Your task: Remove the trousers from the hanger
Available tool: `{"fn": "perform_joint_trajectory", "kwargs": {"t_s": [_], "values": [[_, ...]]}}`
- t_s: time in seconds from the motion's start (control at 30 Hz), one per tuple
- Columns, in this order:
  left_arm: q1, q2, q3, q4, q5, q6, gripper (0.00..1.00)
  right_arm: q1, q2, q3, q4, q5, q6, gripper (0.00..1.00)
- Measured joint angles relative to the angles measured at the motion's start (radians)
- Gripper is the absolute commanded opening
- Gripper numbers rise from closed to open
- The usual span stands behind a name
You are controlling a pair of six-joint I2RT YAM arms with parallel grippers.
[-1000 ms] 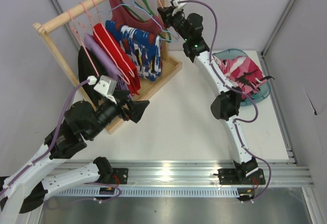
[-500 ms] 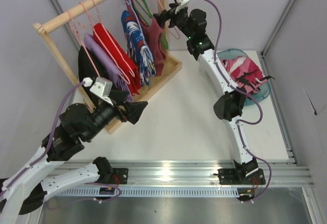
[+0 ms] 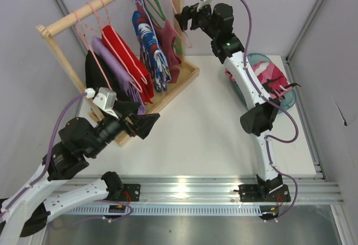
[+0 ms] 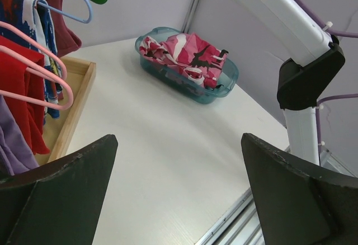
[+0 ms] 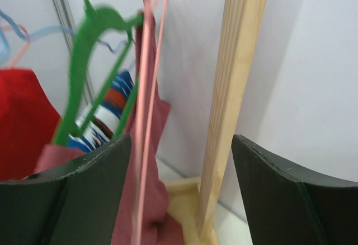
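The pink patterned trousers lie bunched in a teal basket at the right, off any hanger; the left wrist view shows them too. A bare pale-pink hanger hangs blurred on the rack, just inside the left finger of my right gripper. That gripper is open, below the rail's right end, with the wooden post beyond its fingers. My left gripper is open over the table near the rack's front, nothing between its fingers.
The wooden rack carries several hangers with red, lilac, black, maroon and blue-white-red garments, plus a green hanger. Its base tray sits on the white table. A metal rail runs along the near edge.
My right gripper opened, let go of the pink hanger and drew back slightly to the right. The garments near the post swung and bunched. My left arm drifted a little leftward.
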Motion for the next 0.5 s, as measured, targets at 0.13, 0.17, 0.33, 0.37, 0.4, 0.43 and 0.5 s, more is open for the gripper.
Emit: {"fn": "perform_joint_trajectory", "kwargs": {"t_s": [0.13, 0.17, 0.33, 0.37, 0.4, 0.43, 0.5], "values": [[0.000, -0.002, -0.001, 0.005, 0.006, 0.000, 1.00, -0.010, -0.002, -0.069, -0.052, -0.021, 0.001, 0.79], [0.000, -0.002, -0.002, 0.006, 0.007, 0.000, 0.99, -0.010, -0.002, -0.086, -0.066, -0.026, 0.000, 0.79], [0.000, 0.001, -0.007, 0.006, 0.007, 0.000, 0.99, -0.010, -0.002, -0.126, -0.121, -0.029, -0.011, 0.52], [0.000, 0.001, -0.008, 0.007, 0.007, 0.000, 0.99, -0.009, -0.002, -0.126, -0.122, -0.028, -0.016, 0.32], [0.000, 0.001, -0.010, 0.007, 0.007, 0.000, 0.99, -0.007, -0.002, -0.126, -0.123, -0.028, -0.028, 0.24], [0.000, 0.001, -0.010, 0.008, 0.007, 0.000, 0.99, -0.005, -0.002, -0.126, -0.124, -0.025, -0.028, 0.10], [0.000, 0.001, -0.010, 0.008, 0.006, 0.000, 0.99, -0.003, -0.003, -0.126, -0.126, -0.020, -0.033, 0.00]]}}
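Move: The empty pink hanger hangs almost at the right hand, edge-on between its open fingers, its middle about 1 cm ahead, 2 cm left and 2 cm below. The green hanger with the maroon top is level with the hand, some 5 cm left and 8 cm lower; the rack's wooden post stands about 11 cm ahead and 2 cm left. From the left hand, the pink hanger is roughly 38 cm ahead, 11 cm right and 6 cm higher. The right hand drops quickly by about 9 cm beside the maroon top, in front of the rack's post, edging about 1 cm forward while its fingers tip some 12 degrees further down. Once the descent has nearly ended it stays there and the wide-open fingers close almost fully, with no pink hanger to be seen between their tips. ##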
